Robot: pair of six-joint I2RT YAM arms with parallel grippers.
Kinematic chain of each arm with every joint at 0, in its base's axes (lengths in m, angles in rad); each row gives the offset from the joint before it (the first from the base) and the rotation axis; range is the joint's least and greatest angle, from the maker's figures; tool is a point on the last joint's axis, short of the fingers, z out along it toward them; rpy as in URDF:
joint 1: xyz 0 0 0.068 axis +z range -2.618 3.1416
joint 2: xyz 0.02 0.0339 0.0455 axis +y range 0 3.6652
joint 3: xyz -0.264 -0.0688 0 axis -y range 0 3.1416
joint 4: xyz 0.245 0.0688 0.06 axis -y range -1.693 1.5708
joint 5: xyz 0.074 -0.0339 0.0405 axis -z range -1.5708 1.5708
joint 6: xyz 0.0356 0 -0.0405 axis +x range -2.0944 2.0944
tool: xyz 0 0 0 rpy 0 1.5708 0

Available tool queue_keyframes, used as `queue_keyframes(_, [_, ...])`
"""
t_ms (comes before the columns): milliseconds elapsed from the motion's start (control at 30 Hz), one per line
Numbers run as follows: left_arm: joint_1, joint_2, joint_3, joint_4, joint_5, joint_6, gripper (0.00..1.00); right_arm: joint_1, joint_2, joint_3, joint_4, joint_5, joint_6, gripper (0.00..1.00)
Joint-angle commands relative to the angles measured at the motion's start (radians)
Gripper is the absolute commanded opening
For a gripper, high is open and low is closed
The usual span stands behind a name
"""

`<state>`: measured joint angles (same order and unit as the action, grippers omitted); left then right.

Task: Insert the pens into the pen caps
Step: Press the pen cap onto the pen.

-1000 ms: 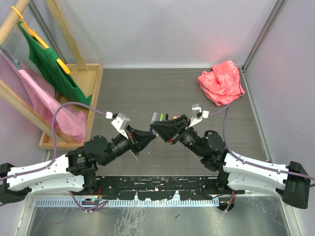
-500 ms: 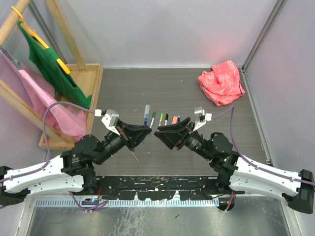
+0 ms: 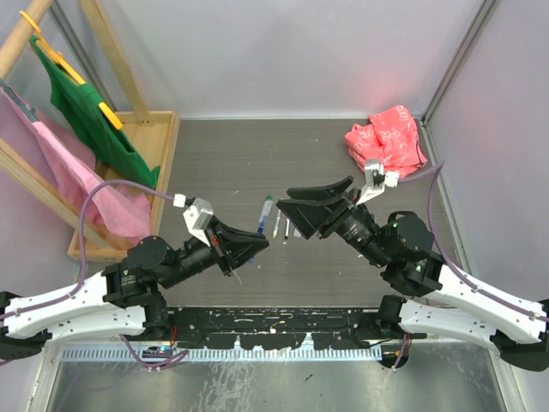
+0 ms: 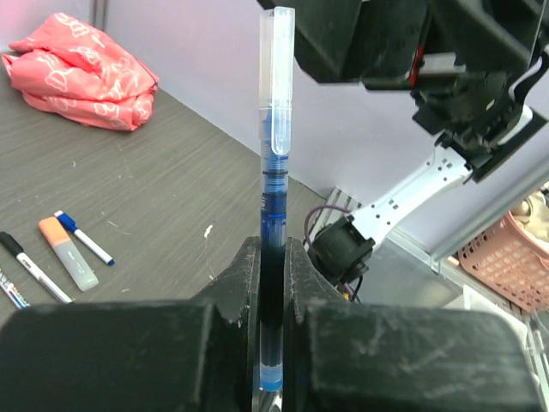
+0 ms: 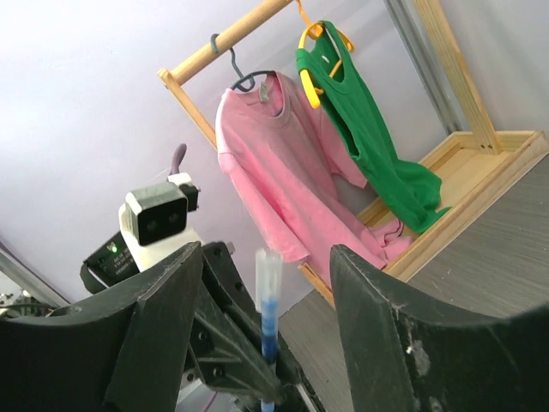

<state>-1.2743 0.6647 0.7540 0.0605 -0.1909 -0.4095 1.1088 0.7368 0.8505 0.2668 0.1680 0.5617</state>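
My left gripper (image 4: 271,257) is shut on the lower barrel of a blue pen (image 4: 273,206), which stands upright with a clear pen cap (image 4: 276,77) on its top end. From above, the same pen (image 3: 266,213) sticks out of the left gripper (image 3: 256,243) at the table's middle. My right gripper (image 3: 302,199) is open, a short way right of the pen and touching nothing. In the right wrist view the capped pen (image 5: 268,318) stands between and beyond the spread fingers (image 5: 163,326). Other pens lie on the table: an orange one (image 4: 67,253), a blue-tipped one (image 4: 83,238) and a black one (image 4: 33,268).
A crumpled red-pink bag (image 3: 386,142) lies at the back right. At the left stands a wooden clothes rack (image 3: 129,163) hung with a green top (image 3: 86,112) and a pink shirt (image 3: 51,163). A pink basket (image 4: 515,257) sits beyond the table edge.
My right gripper has opened and drawn back up and to the right, away from the pen. The left gripper keeps the capped blue pen. Some of the loose pens on the table are now hidden from above by the right gripper.
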Motion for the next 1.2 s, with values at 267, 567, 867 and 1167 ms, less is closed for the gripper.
queue_keyframes(267, [0.002,0.002,0.043,-0.004,0.095,0.007,0.00,0.003,0.110,0.131,-0.086,-0.029,0.027,0.63])
queue_keyframes(567, [0.003,0.021,0.048,0.002,0.097,0.005,0.00,0.003,0.118,0.120,-0.089,-0.074,0.035,0.48])
queue_keyframes(867, [0.003,0.041,0.075,-0.005,0.077,0.005,0.00,0.004,0.117,0.093,-0.101,-0.097,0.037,0.25])
queue_keyframes(1167, [0.003,0.068,0.125,0.015,0.030,0.012,0.00,0.005,0.124,0.030,-0.073,-0.181,0.034,0.00])
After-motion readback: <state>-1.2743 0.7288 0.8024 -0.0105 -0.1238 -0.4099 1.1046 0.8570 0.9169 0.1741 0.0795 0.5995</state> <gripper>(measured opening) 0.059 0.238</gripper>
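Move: Roughly 5 cm to the left of the right hand, about 1 cm ahead and 3 cm lower, is the clear pen cap, already on the blue pen that the left hand holds near its lower end; from the left hand it is some 7 cm up, 4 cm ahead and 1 cm right. Far below on the table, around 35 cm under the right hand, the black marker lies 9 cm ahead and 2 cm right, the orange highlighter 10 cm ahead and 5 cm right. Reaching left by just under 4 cm with open fingers, the right hand first swings slightly forward and up, then sinks some 3 cm below that crest and back, tipping its fingers down about 10 degrees; holding there, it shuts them around the upper part of the cap. The left hand keeps its pinch on the pen, easing about 1.5 cm right and a little down. ##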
